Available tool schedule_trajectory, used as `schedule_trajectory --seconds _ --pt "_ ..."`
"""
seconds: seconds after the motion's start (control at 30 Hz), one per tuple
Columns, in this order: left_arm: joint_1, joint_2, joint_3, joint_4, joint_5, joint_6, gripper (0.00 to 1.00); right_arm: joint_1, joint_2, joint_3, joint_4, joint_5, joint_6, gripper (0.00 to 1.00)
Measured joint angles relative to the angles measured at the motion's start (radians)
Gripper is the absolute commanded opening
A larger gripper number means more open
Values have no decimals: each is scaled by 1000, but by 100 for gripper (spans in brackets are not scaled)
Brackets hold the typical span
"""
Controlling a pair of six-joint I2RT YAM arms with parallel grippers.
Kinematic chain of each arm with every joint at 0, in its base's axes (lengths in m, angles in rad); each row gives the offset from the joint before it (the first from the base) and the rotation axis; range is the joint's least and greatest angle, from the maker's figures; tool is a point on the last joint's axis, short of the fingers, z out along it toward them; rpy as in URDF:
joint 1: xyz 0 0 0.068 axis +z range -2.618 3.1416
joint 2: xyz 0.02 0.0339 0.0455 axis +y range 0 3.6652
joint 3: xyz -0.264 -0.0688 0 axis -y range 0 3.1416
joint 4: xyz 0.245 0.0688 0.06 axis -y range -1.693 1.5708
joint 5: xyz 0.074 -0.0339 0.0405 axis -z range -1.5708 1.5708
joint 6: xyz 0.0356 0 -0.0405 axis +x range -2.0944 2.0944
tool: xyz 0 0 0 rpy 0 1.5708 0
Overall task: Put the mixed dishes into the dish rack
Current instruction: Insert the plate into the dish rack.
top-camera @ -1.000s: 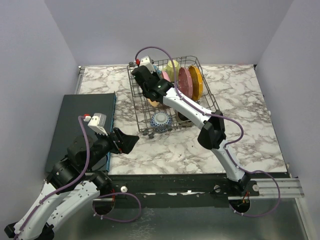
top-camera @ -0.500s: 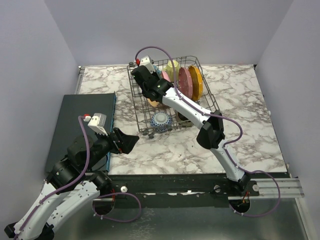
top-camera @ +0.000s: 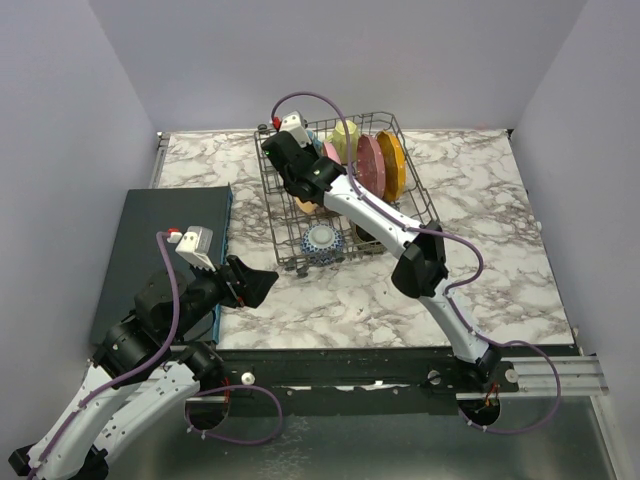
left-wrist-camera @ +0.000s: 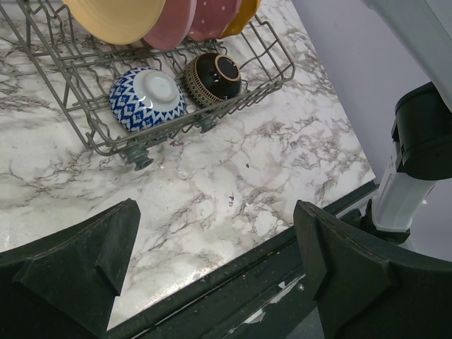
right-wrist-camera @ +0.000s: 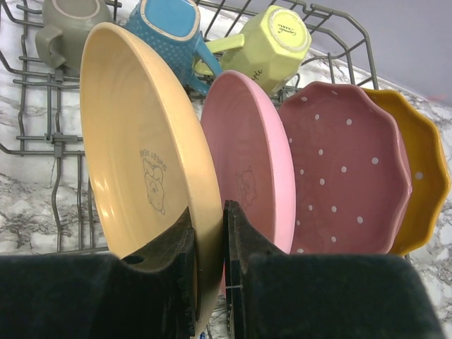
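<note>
The dish rack (top-camera: 285, 215) stands at the table's back middle. In the right wrist view my right gripper (right-wrist-camera: 210, 268) is shut on the lower rim of a pale yellow plate (right-wrist-camera: 134, 155) standing upright in the rack (right-wrist-camera: 42, 145). Behind it stand a plain pink plate (right-wrist-camera: 247, 155), a white-dotted pink plate (right-wrist-camera: 346, 169) and an orange scalloped plate (right-wrist-camera: 420, 183). Grey (right-wrist-camera: 67, 28), blue (right-wrist-camera: 169, 25) and yellow (right-wrist-camera: 272, 42) mugs sit at the rack's far end. A blue patterned bowl (left-wrist-camera: 147, 97) and a brown bowl (left-wrist-camera: 213, 78) lie at its near end. My left gripper (left-wrist-camera: 219, 247) hangs open and empty over the table's front edge.
A dark flat mat (top-camera: 165, 240) lies on the left of the marble table (top-camera: 480, 250). Grey walls close in the back and both sides. My right arm (top-camera: 420, 265) stretches across the rack's right half.
</note>
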Motion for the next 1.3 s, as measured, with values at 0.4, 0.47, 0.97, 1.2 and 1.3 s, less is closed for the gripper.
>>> schedule_trajectory --seconds 0.4,0.47,0.97,1.2,1.3 --pt "0 0 0 0 0 0 99 8 5 3 0 2 8 7" --pt "0 0 0 0 0 0 99 10 6 3 0 7 8 10" --pt "0 0 0 0 0 0 99 25 45 5 -4 -11 23 36" --pt "0 0 0 0 0 0 99 32 47 3 -10 -21 27 43" --pt "0 -2 0 0 0 0 99 34 47 3 -11 -22 30 48"
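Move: The cream plate is already pinched on edge in my right hand. Its slot, just left of the pink plate, is about 5 cm ahead, 2 cm left and 11 cm below. The pink plate's middle is some 5 cm ahead, 5 cm right and 10 cm below; the blue mug is about 13 cm ahead, 2 cm left and 11 cm below. From my left hand the slot lies roughly 35 cm ahead, 8 cm right and 16 cm lower. With my right hand I first ease the held cream plate slightly left, away from the pink plate. Then I loosen my fingers to a little under half open and, as they part, sink about 3 cm into the rack and another 1.5 cm left, drifting back a centimetre. The right-side finger comes clear of the plate; the left-side one stays against its rim. ##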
